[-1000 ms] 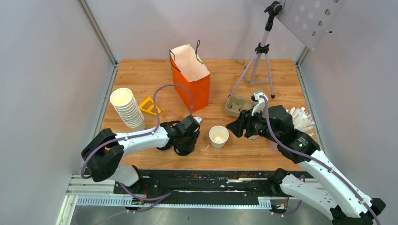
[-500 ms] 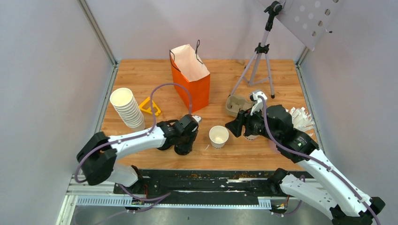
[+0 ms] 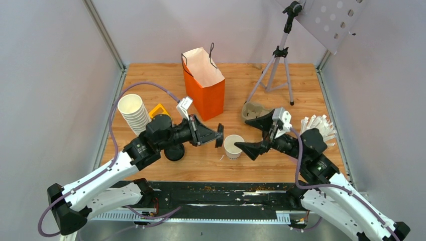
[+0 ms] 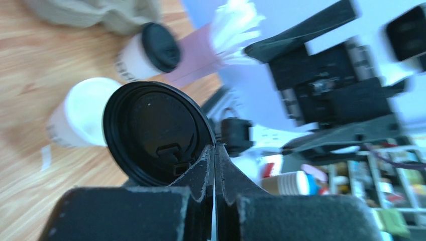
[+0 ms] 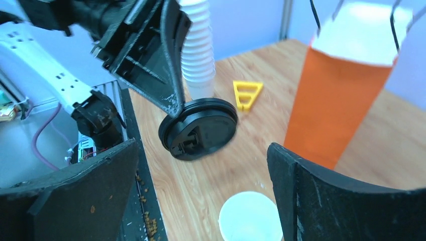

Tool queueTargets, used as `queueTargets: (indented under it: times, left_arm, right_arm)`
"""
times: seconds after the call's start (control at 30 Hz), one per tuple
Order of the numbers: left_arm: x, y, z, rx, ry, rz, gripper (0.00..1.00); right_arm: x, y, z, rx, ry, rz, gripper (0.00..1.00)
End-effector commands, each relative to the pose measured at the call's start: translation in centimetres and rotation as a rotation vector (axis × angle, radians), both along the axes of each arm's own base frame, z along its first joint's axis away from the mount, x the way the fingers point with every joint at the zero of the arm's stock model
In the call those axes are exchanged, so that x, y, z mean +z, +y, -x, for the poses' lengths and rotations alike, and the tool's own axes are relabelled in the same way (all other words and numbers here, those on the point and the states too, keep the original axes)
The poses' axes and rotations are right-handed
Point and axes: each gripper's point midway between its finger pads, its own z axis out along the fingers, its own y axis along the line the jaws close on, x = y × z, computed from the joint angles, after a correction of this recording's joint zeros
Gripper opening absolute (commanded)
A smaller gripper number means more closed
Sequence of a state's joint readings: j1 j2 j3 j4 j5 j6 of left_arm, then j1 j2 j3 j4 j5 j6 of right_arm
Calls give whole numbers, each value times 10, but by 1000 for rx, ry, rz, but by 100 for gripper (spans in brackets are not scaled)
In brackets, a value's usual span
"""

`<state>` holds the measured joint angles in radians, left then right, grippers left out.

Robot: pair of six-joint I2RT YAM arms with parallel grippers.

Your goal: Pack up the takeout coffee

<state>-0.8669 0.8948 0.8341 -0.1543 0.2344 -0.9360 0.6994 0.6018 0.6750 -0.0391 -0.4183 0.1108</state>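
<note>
My left gripper (image 3: 216,135) is shut on the rim of a loose black lid (image 3: 220,135) and holds it on edge just left of an open white paper cup (image 3: 233,145). The left wrist view shows the lid (image 4: 158,133) pinched between the fingers, with the open cup (image 4: 80,118) behind it. One takeout coffee (image 4: 150,50), white with a black lid, stands further back; in the top view my right arm hides it. My right gripper (image 3: 254,134) is open wide and empty, just right of the open cup (image 5: 250,221). The orange paper bag (image 3: 203,83) stands open behind.
A tall stack of lidless cups (image 3: 135,115) and a yellow triangle (image 3: 160,111) are at the left. Loose black lids (image 3: 174,152) lie under my left arm. A cardboard tray (image 3: 251,110), a tripod (image 3: 275,65) and white packets (image 3: 319,128) are at the right.
My left gripper has risen from the loose lids with one lid pinched and carried it right, up to the open cup. My right gripper has turned towards the cup, jaws spread wide.
</note>
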Motion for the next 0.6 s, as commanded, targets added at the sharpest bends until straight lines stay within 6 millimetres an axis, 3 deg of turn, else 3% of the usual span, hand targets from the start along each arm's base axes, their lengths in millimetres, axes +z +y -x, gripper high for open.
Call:
queueTargets:
  times: [0.0, 0.1, 0.57]
  left_arm:
    - [77, -12, 22, -122, -17, 377, 0]
    - [98, -15, 32, -195, -16, 487, 0]
    - [113, -22, 43, -287, -50, 499, 0]
  right_arm:
    - [50, 6, 32, 159, -316, -143, 100]
    - [50, 11, 36, 196, -329, -149, 100]
    - [36, 15, 15, 123, -310, -80, 99]
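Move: At its fingertips the left hand already pinches the black lid, whose middle lies some 3 cm below, 2 cm farther out and 1 cm to the right; the open right gripper it is bound for is about 9 cm right, 1 cm ahead and 2 cm lower. From the right hand the lid is roughly 8 cm left, 1 cm ahead and 1 cm below. The open cup stands about 20 cm beneath the right hand, 1 cm ahead and 1 cm left; the lidded cup is 14 cm right of that hand, 2 cm ahead and 20 cm down. Lifting the pinched lid about 8 cm while drawing back and somewhat right, the left hand tips its fingers up some 25 degrees and swings a little clockwise, bringing the lid's face to the right gripper. That gripper stays wide open, rises about 3 cm, edges back and left towards the lid and rolls roughly 15 degrees to line its fingers up around it, slowing to a near stop. ##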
